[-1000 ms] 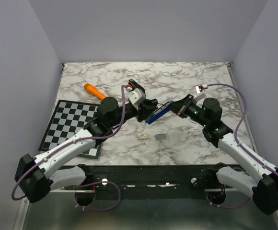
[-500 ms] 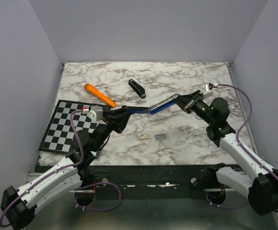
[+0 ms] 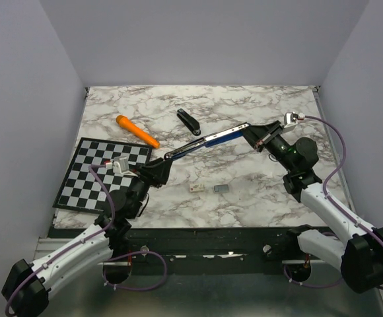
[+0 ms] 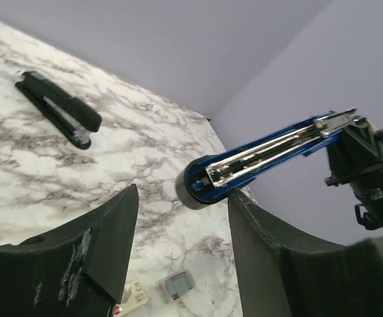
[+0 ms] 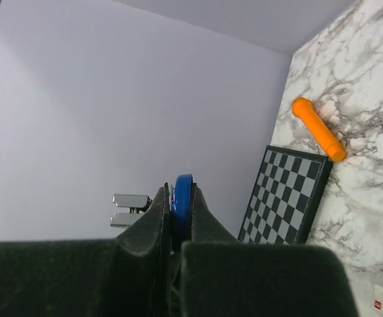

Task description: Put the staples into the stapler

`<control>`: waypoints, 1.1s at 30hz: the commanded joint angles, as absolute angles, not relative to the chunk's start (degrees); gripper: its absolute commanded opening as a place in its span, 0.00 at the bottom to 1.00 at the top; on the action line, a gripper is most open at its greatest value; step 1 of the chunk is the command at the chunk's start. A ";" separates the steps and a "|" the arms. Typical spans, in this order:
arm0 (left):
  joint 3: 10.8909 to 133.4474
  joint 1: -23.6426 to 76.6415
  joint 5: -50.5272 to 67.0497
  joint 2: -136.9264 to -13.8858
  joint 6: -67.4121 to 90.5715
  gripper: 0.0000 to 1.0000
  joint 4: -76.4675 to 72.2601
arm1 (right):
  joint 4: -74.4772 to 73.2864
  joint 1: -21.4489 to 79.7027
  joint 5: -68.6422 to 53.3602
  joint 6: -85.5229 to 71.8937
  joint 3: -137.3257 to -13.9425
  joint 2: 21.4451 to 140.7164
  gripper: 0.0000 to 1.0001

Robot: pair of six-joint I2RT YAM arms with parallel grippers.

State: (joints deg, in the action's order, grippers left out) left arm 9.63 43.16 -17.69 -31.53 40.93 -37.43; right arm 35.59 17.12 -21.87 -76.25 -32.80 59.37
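A blue stapler (image 3: 208, 140), swung open into one long line, hangs above the table. My right gripper (image 3: 249, 134) is shut on its far end, and the blue body (image 5: 181, 205) shows pinched between the pads. In the left wrist view the stapler's metal channel (image 4: 264, 155) faces up. Its rounded near end sits just past the tips of my left gripper (image 4: 181, 218), whose jaws stand apart with nothing between them. The staples (image 3: 222, 188), a small grey strip (image 4: 178, 285), lie flat on the marble below.
A small whitish box (image 3: 195, 187) lies just left of the staples. A black stapler (image 3: 188, 121) and an orange marker (image 3: 137, 131) lie farther back. A checkerboard (image 3: 99, 172) covers the near left of the table.
The left arm pulled back toward the near left, drawing the stapler open into a line. Its jaws then widened off the stapler's near end. The right gripper raised its end slightly.
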 commanded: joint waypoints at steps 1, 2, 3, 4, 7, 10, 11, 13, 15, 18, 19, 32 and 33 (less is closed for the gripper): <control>6.60 42.19 -25.84 -27.26 44.64 0.67 -33.32 | 45.17 16.61 -19.60 -81.74 -32.87 58.53 0.01; 5.98 42.10 -26.27 -26.20 45.00 0.73 -32.27 | 45.35 16.61 -19.43 -81.74 -32.87 58.62 0.01; 5.63 42.01 -26.63 -24.02 45.44 0.77 -29.99 | 45.53 16.70 -19.25 -81.74 -32.87 58.80 0.01; 5.36 42.10 -27.07 -22.78 45.96 0.80 -28.84 | 45.79 16.61 -19.16 -81.91 -32.96 59.15 0.01; 4.66 42.10 -28.12 -17.33 45.88 0.87 -23.74 | 45.88 16.61 -19.07 -81.56 -33.31 59.76 0.01; 5.88 42.01 -28.48 -12.05 40.45 0.92 -18.12 | 46.14 16.61 -19.25 -80.86 -33.57 60.47 0.01; 7.37 42.01 -28.39 -11.08 38.69 0.94 -16.63 | 46.14 16.61 -19.07 -80.60 -33.49 60.64 0.01; 8.87 42.01 -27.87 -8.80 32.19 0.96 -13.98 | 45.80 16.61 -19.16 -79.55 -33.40 60.73 0.01; 11.77 41.92 -25.67 -8.79 25.19 0.98 -13.01 | 45.62 16.61 -19.34 -78.67 -33.31 61.00 0.01; 17.12 42.01 -18.85 -13.85 17.86 0.99 -12.66 | 45.09 16.61 -20.39 -77.08 -33.40 61.61 0.01; 18.79 41.92 -16.55 -15.97 13.32 0.99 -12.31 | 45.35 16.61 -20.74 -76.82 -33.22 61.70 0.01; 47.61 42.01 16.06 -51.31 -7.46 0.99 -9.23 | 46.67 16.61 -23.82 -75.59 -32.26 63.28 0.01; 48.59 42.01 16.95 -54.11 -9.30 0.99 -8.53 | 46.84 16.61 -23.82 -75.76 -31.91 63.28 0.01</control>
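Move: The stapler hangs opened out in mid-air between the hands. Its middle joint is about 12 cm right of the left hand, 5 cm ahead and 3 cm higher; the free end is just 2 cm ahead of the fingertips. On the table some 24 cm below, the staple box lies 12 cm right and 2 cm ahead, the grey block 21 cm right and 2 cm ahead. From the right hand, which grips the other end, the joint is 13 cm left, 3 cm back and 3 cm below. Down and to the left first, the left hand backs off the stapler's free end, its already parting fingers spreading fully wide. After about 6 cm leftward it swings up and right, rising some 11 cm from its low point and rolling its left side up about 40 degrees, so the open fingers point more to the right, above the near half and closer to the joint. The right hand keeps its grip and stays almost in place. ##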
